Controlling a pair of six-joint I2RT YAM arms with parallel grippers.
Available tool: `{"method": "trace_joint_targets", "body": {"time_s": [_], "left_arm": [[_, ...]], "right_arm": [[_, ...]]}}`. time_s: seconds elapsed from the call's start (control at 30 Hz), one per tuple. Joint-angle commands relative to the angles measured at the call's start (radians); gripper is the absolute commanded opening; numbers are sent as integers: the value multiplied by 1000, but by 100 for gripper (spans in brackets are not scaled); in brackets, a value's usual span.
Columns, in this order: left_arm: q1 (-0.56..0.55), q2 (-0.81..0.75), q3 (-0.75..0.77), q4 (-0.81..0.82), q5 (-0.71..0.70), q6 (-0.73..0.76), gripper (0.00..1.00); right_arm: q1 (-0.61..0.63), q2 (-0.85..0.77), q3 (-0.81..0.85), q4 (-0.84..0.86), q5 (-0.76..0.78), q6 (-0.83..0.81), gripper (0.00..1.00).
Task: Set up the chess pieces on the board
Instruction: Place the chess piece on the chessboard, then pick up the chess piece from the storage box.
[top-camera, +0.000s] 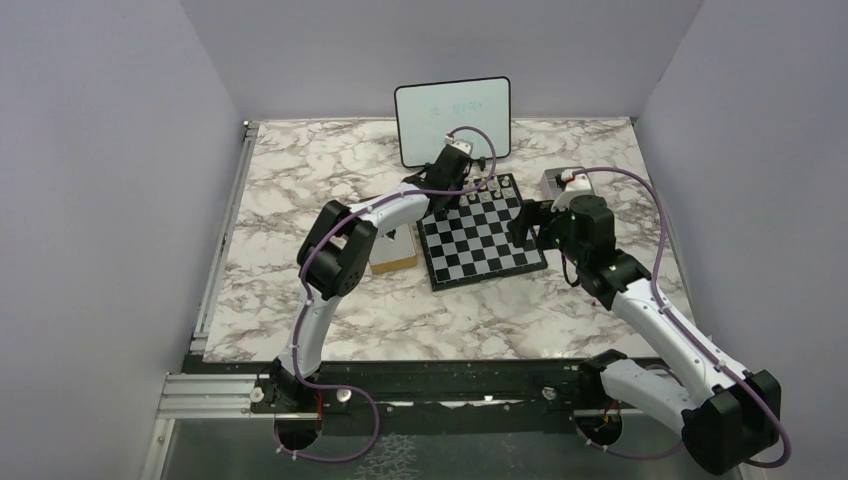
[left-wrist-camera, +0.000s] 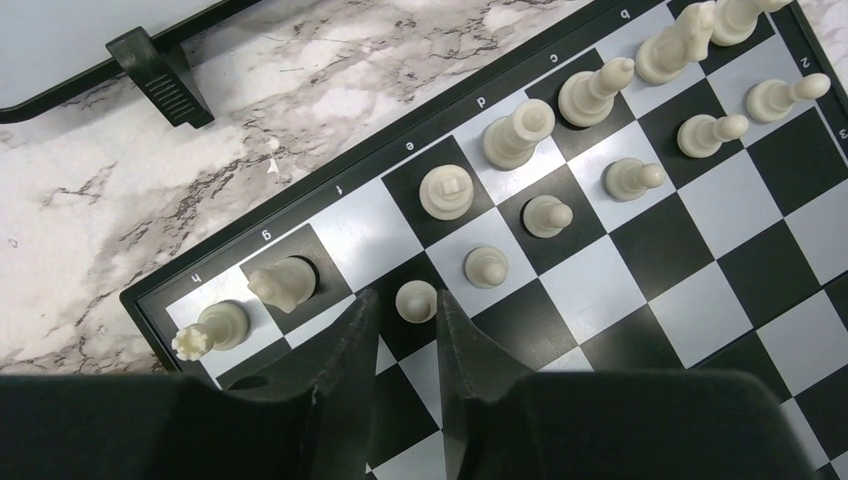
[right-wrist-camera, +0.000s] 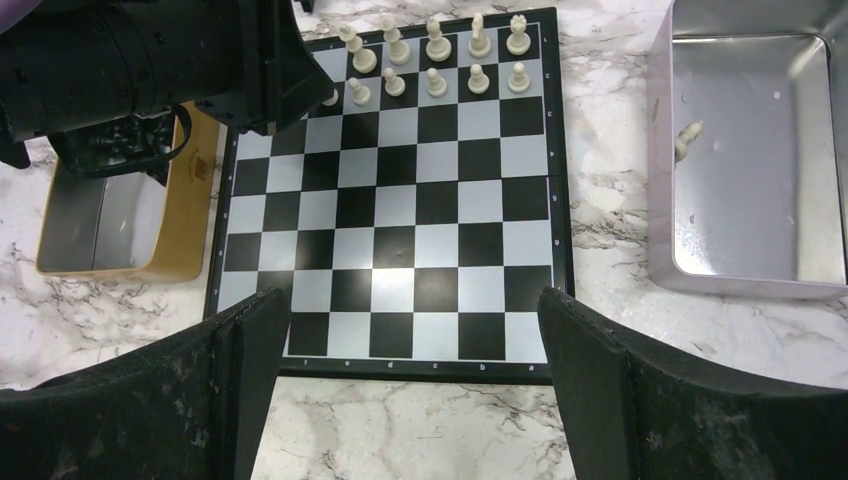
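The board (top-camera: 480, 240) lies mid-table. Pale chess pieces stand in two rows along its far edge (right-wrist-camera: 430, 60). In the left wrist view a rook (left-wrist-camera: 215, 327), a knight (left-wrist-camera: 283, 283) and a king (left-wrist-camera: 446, 192) stand on the edge row, with pawns one row in. My left gripper (left-wrist-camera: 405, 300) hangs over that corner, open a little. Its fingertips flank one pawn (left-wrist-camera: 416, 301) that stands on a black square, with a thin gap on the left side. My right gripper (right-wrist-camera: 410, 305) is open wide and empty above the board's near edge (right-wrist-camera: 420, 365).
A silver tin (right-wrist-camera: 745, 150) right of the board holds one pale piece (right-wrist-camera: 688, 140). A gold-sided tin (right-wrist-camera: 190, 200) sits against the board's left side. A whiteboard (top-camera: 452, 120) on a stand is behind the board, its black foot (left-wrist-camera: 160, 62) near the left gripper.
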Motion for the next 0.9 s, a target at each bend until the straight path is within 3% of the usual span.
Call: {"method": "trace_joint_targets", "body": {"time_s": [0.0, 0.43, 0.87], "left_arm": [[-2, -45, 12, -27, -15, -3, 32], [-3, -231, -7, -109, 5, -49, 43], [1, -567, -221, -150, 293, -29, 58]], "right_arm": [[3, 9, 2, 9, 12, 3, 100], [3, 39, 33, -18, 25, 96, 100], [-4, 193, 177, -75, 162, 61, 100]]}}
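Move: The pawn just set on f2 stands on the board between the left fingertips, about 1 cm ahead of this hand and 1 cm below it. The pawn on e2 is some 3 cm right of the hand and 1 cm ahead. The king on e1 is about 4 cm ahead and 3 right, and the knight on g1 roughly 3 ahead and 3 left. From the right hand the f2 pawn lies about 15 cm ahead, 12 left and 14 below. Up and away, slowly at first and then fast: the left hand comes clear of the pawn on f2, rising about 16 cm and drawing back some 7 cm, mostly late on, as its fingers open wider from around the piece and the hand rolls slightly, left side down. The right hand, still wide open and empty, dips a little, then eases about 2 cm forward. ##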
